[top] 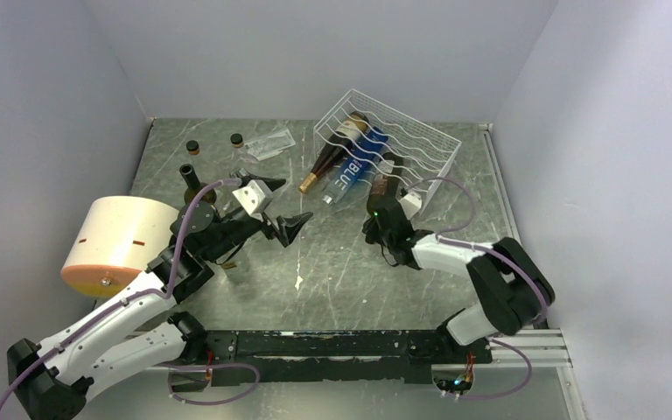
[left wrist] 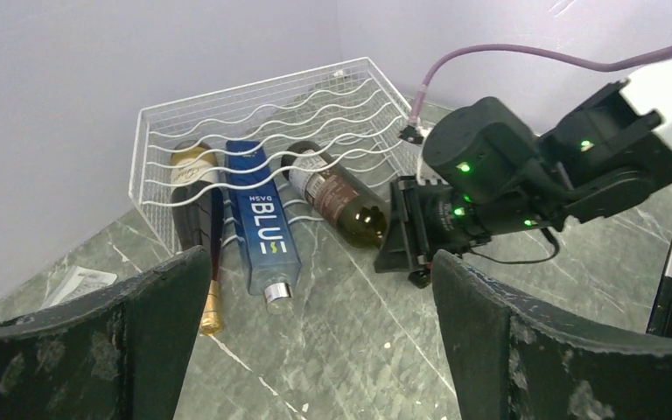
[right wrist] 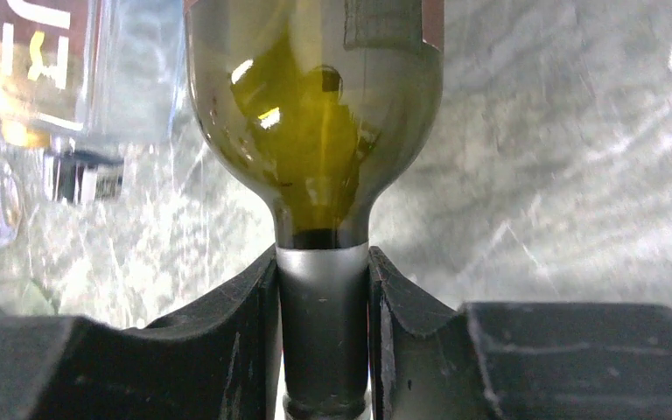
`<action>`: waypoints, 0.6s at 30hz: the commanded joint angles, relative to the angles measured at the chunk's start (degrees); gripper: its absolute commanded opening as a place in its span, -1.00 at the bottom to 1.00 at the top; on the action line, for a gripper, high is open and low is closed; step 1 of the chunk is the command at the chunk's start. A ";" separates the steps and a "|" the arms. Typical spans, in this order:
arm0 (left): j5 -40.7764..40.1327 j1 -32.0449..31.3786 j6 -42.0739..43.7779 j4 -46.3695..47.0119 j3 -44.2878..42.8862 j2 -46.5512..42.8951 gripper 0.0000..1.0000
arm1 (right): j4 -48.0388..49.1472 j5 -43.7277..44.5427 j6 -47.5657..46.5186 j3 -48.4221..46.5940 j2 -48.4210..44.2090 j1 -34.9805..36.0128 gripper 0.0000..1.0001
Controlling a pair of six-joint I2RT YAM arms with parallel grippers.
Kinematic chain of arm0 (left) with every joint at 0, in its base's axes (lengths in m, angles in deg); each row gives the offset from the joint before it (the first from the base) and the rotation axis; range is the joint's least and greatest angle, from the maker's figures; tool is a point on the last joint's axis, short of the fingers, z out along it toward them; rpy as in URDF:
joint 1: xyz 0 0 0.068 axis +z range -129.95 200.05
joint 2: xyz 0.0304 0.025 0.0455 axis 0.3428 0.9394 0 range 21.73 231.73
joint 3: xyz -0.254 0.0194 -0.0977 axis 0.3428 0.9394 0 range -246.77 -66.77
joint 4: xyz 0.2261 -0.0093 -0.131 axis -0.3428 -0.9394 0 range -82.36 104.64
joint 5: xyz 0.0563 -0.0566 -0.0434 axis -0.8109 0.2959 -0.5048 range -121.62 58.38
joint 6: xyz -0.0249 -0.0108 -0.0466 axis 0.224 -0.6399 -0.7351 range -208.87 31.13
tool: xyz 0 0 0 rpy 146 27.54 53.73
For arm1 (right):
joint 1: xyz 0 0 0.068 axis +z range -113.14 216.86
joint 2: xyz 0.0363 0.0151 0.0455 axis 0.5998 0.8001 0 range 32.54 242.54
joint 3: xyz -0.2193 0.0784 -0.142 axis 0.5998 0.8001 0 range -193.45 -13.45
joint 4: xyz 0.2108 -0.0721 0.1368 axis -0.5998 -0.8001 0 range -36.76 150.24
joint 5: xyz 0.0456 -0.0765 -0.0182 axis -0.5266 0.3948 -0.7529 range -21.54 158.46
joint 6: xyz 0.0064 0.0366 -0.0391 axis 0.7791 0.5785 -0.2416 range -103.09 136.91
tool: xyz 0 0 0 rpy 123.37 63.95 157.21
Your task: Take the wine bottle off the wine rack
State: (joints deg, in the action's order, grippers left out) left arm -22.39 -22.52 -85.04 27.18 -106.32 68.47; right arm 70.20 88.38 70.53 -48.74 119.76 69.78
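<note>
The white wire wine rack stands at the back right of the table. Three bottles lie in it, necks pointing toward me. The rightmost is a green-brown wine bottle with a dark grey capsule. My right gripper is shut on this bottle's neck, one finger pressed against each side. My left gripper hovers open over the table left of the rack, with nothing between its fingers.
A dark bottle with a gold neck and a blue "DASH BLUE" bottle lie beside the held one. A cream cylinder sits at the left. A small dark bottle, two vials and a plastic bag lie behind it.
</note>
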 commanded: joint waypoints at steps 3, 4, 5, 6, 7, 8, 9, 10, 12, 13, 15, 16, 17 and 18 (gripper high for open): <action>-1.08 -0.07 0.25 1.05 0.28 -0.41 0.98 | -8.20 1.21 4.30 5.10 -11.13 4.67 -0.66; -1.23 -0.24 0.32 1.05 0.33 -0.30 0.98 | -9.47 1.40 4.96 5.88 -13.22 5.74 -0.69; -1.25 -0.30 0.33 1.16 0.37 -0.25 0.98 | -10.92 1.62 5.37 6.53 -15.13 6.90 -0.70; -1.24 -0.34 0.26 1.29 0.43 -0.17 0.98 | -12.76 1.84 5.58 7.07 -17.32 7.86 -0.76; -1.20 -0.45 0.25 1.26 0.48 0.03 0.98 | -14.92 2.13 5.62 7.40 -19.44 8.71 -0.81; -1.11 -0.60 0.29 1.22 0.38 0.22 0.98 | -17.14 2.36 5.57 7.54 -21.58 9.33 -0.89; -0.96 -0.66 0.37 1.18 0.30 0.44 0.98 | -19.16 2.45 5.35 7.72 -23.75 9.91 -1.00; -0.66 -0.85 0.61 1.08 0.27 0.64 0.98 | -20.96 2.19 5.02 7.96 -25.82 10.30 -1.00; 0.13 -1.13 1.04 1.21 0.26 1.00 0.98 | -23.61 0.53 3.82 8.15 -30.63 10.50 -1.00; 0.60 -1.30 1.34 1.44 0.45 1.12 0.98 | -25.12 -0.21 3.45 8.13 -32.35 10.55 -1.00; 2.25 -2.25 2.38 2.05 0.87 1.45 0.98 | -28.89 -0.86 2.86 7.52 -35.70 10.57 -1.00; 2.85 -2.77 3.09 2.40 1.13 1.57 0.98 | -30.61 -1.18 2.38 7.13 -37.17 10.58 -1.00; 3.35 -3.53 3.95 2.66 1.40 1.64 0.98 | -32.19 -1.46 1.89 6.79 -38.69 10.58 -1.00; 3.65 -4.33 4.89 2.87 1.78 1.70 0.98 | -34.11 -1.54 1.47 6.23 -40.10 10.60 -1.00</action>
State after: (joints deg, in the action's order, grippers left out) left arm -22.08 -24.27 -83.62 27.33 -106.08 69.93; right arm 43.82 87.16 73.75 -40.43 84.37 80.06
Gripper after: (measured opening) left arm 0.990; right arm 0.364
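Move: The right hand already grips the wine bottle's neck; the bottle's middle lies about 14 cm ahead and 3 cm right, roughly level with the hand, its base still inside the wine rack. The rack is centred about 26 cm ahead and 4 cm right. The blue bottle lies some 19 cm ahead and 5 cm left. From the idle left hand, the wine bottle is about 20 cm ahead, 23 cm right and 27 cm below. Keeping its neck grip, the right hand pulls the wine bottle back about 11 cm from the rack, rising 5 cm. ##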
